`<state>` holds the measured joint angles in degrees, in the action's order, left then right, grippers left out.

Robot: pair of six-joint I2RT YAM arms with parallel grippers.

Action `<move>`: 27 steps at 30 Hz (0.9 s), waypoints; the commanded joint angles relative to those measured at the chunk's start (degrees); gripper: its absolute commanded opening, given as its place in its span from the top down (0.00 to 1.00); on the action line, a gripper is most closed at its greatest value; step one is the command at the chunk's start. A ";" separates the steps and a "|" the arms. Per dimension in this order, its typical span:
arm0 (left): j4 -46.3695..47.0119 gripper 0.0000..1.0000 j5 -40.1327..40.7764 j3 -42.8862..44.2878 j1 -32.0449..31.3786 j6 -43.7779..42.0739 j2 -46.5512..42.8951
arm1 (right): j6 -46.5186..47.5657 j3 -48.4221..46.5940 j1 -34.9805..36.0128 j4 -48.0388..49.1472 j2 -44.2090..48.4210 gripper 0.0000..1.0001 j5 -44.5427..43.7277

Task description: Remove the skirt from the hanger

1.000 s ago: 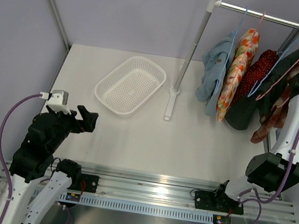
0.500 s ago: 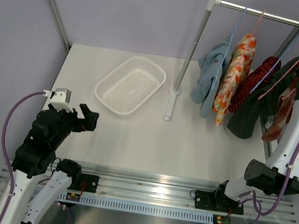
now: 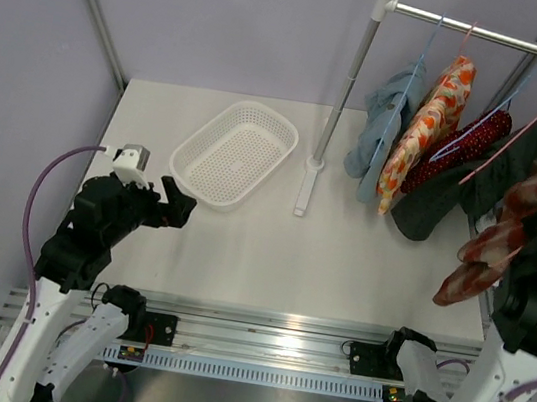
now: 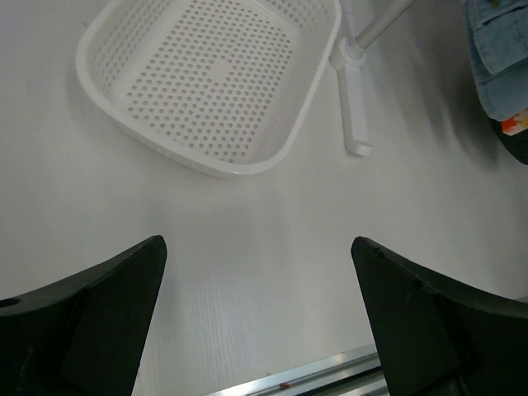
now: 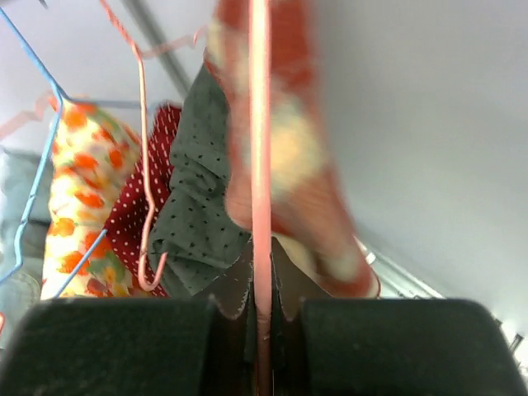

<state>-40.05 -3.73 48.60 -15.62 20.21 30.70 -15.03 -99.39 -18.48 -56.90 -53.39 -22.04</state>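
Observation:
The skirt (image 3: 506, 237) is red, orange and cream plaid and hangs at the far right, clear of the other clothes. The right wrist view shows the skirt (image 5: 285, 157) blurred, draped on a pink hanger (image 5: 261, 124) whose wire runs straight up between the jaws. My right gripper (image 5: 261, 285) is shut on that hanger wire. From above, the skirt and arm hide the right gripper. My left gripper (image 3: 174, 209) stands open and holds nothing, well above the table near the basket; its fingers (image 4: 99, 305) frame bare tabletop.
A white perforated basket (image 3: 183, 153) sits at the back left, also seen as the basket (image 4: 206, 165) from the left wrist. A clothes rail (image 3: 476, 31) on a pole (image 3: 347, 81) carries a denim piece (image 3: 386, 128), a floral garment (image 3: 430, 119), a red dotted one (image 3: 465, 139) and a dark dotted one (image 3: 444, 209).
My right arm has pulled toward the near right with the hanger and skirt, away from the rail. The other garments have swung. My left gripper has moved slightly right and forward.

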 commanded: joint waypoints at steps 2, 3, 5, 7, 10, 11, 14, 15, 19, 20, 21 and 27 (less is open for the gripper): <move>9.20 0.01 -6.47 8.77 -3.27 1.68 5.85 | -0.17 -0.27 -0.06 8.22 6.01 1.00 -6.35; 8.86 0.01 -6.03 12.80 -5.19 1.33 7.95 | -0.61 -1.84 -0.06 7.78 6.01 1.00 -5.56; 8.24 0.01 -5.07 17.65 -7.22 0.02 13.65 | -2.63 -4.48 -0.06 5.58 4.70 1.00 -1.28; 7.53 0.01 -4.89 23.43 -9.95 -0.52 16.14 | -5.52 -9.75 -0.15 2.43 3.21 1.00 3.12; 10.42 0.01 -8.47 26.45 -12.94 0.00 18.17 | -9.57 -14.68 -0.15 2.05 0.92 1.00 15.59; 11.30 0.01 -9.53 26.63 -13.56 0.62 18.43 | -10.54 -15.12 -0.15 2.84 0.13 1.00 24.94; 15.43 0.01 -15.16 24.98 -16.45 1.59 18.96 | -14.40 -14.86 -0.15 10.65 -1.89 1.00 48.73; 17.71 0.01 -15.87 24.27 -18.90 1.85 19.13 | -16.42 -14.60 -0.15 13.20 -2.51 1.00 54.42; 20.71 0.01 -13.61 21.63 -26.73 -0.08 19.40 | -30.31 -15.38 -0.15 27.60 -5.32 1.00 69.84; 21.59 0.01 -12.63 21.19 -28.05 -0.43 19.57 | -32.15 -15.91 -0.15 29.64 -5.93 1.00 71.68; 22.20 0.01 -11.93 21.01 -30.15 -0.52 19.92 | -34.00 -17.66 -0.15 31.31 -6.29 1.00 72.57; 31.67 0.01 -9.81 18.73 -36.49 -0.43 23.09 | -53.06 -24.96 -0.15 45.82 -9.72 1.00 78.38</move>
<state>-18.20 -15.16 68.23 -49.43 20.73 52.56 -55.53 -118.26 -18.76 -29.65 -64.82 47.42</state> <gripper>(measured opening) 0.987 0.075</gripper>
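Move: The skirt, on the hanger already in the right hand, hangs about 8 cm left of that hand, some 4 cm nearer the base and 12 cm lower. The dark green garment hangs about 16 cm left and 3 cm farther out, the red dotted one 21 cm left and 9 cm out, both some 15 cm below. From the left hand, the skirt is roughly 75 cm right, 5 cm ahead and 8 cm higher. Right hand swings hanger left some 20 cm and up, turning counter-clockwise; open left hand rises rightwards towards skirt. ##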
